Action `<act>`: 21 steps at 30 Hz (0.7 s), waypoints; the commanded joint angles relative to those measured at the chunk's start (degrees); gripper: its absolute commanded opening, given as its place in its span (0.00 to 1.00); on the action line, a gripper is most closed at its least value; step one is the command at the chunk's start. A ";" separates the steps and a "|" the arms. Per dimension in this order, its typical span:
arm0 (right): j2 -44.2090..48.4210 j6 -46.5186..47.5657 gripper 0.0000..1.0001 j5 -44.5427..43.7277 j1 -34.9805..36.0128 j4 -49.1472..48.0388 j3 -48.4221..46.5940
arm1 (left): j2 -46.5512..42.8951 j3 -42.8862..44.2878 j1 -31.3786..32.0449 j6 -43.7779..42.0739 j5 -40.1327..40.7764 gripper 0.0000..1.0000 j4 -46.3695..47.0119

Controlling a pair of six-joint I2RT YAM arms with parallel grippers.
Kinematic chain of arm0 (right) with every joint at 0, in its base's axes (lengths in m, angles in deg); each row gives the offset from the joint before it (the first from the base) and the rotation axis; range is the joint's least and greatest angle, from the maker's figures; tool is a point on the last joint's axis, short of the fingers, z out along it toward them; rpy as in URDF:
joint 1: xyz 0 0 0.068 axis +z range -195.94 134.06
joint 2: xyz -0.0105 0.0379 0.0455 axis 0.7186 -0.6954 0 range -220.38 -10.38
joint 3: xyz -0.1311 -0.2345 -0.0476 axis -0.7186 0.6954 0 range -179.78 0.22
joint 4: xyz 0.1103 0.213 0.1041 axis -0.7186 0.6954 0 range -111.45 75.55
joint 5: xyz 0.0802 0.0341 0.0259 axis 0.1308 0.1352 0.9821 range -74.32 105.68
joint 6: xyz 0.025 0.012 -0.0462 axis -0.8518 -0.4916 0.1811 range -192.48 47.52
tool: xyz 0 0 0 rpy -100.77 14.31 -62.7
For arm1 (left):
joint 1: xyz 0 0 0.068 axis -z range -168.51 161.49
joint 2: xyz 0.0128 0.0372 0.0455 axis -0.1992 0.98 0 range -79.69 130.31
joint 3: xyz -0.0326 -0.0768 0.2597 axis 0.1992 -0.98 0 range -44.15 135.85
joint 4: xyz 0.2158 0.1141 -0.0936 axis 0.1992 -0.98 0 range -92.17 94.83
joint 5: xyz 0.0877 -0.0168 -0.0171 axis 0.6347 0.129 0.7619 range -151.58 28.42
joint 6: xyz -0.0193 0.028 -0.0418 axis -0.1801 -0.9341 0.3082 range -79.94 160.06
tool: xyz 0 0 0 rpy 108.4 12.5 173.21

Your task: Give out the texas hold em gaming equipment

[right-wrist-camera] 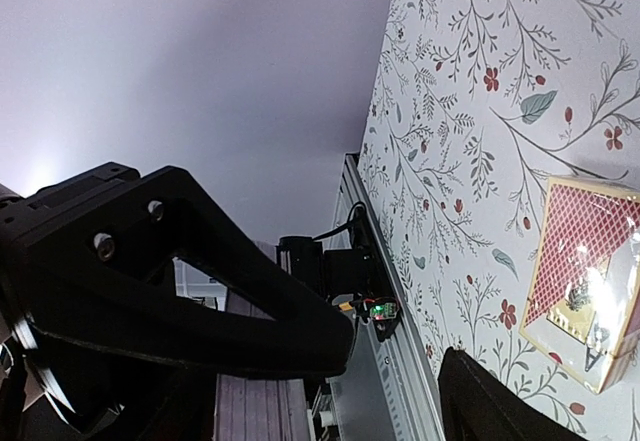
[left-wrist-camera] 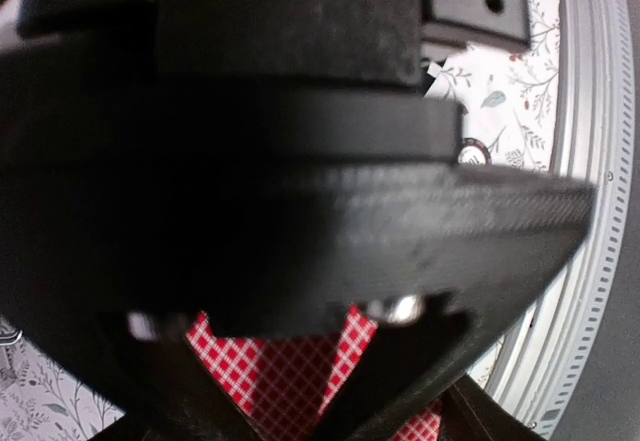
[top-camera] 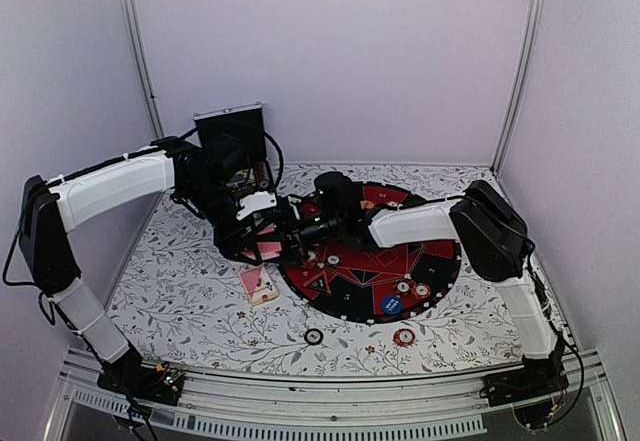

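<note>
My left gripper (top-camera: pixel 262 246) hovers at the left rim of the round mat (top-camera: pixel 440 261), shut on pink-red checked playing cards (left-wrist-camera: pixel 290 381); in the top view they show as a pink patch (top-camera: pixel 268 250). My right gripper (top-camera: pixel 296 233) reaches across the mat and meets the left one, blocking most of the left wrist view. In the right wrist view its jaws (right-wrist-camera: pixel 395 361) stand open and I see nothing between them. A card deck (top-camera: pixel 258 284) (right-wrist-camera: pixel 585 281) lies on the cloth below both grippers. Several chips (top-camera: pixel 402 286) sit on the mat. An orange-red chip (top-camera: pixel 404 337) lies off the mat, near the front.
A dark chip (top-camera: pixel 314 337) lies on the floral cloth near the front edge, and a blue chip (top-camera: pixel 391 304) sits on the mat's near rim. The black case (top-camera: pixel 230 133) stands at the back left behind the left arm. The metal front rail (right-wrist-camera: pixel 400 391) runs along the table's edge.
</note>
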 commanded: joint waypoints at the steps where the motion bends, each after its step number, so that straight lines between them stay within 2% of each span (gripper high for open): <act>1: -2.13 -0.90 0.77 1.23 0.62 -1.15 -2.58 | 0.45 1.27 0.28 0.36 -1.24 0.37 -0.10; 7: -1.57 -0.74 0.57 1.28 -0.02 -1.14 0.17 | 0.20 1.32 0.28 0.24 -1.28 0.36 -0.20; 14: 2.52 0.65 0.54 0.63 -2.50 -1.17 6.03 | 0.11 1.43 0.30 0.17 -1.30 0.36 -0.35; 21: 4.90 1.41 0.44 0.95 -3.14 -0.89 7.91 | 0.11 1.49 0.28 0.19 -1.11 0.36 -0.38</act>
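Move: The deck in my left hand's fingers is what my right hand goes for. Its middle lies about 2 cm left of my right hand point and about 1 cm below, between the open fingers; it sits some 4 cm right of my left hand point and about 1 cm lower. From my right hand, the card box is on the table about 4 cm back, 3 cm left and 14 cm down. The nearest chip on the mat is roughly 11 cm right, 2 cm ahead and 15 cm down. I close my right fingers from wide to about half open, one above the deck and one below, bringing the upper fingertip down onto the checked back. After a brief creep left, I draw the hand about 3 cm to my right and 1 cm forward, dragging at the top card. My left hand keeps its grip on the deck's long edges and barely moves. ##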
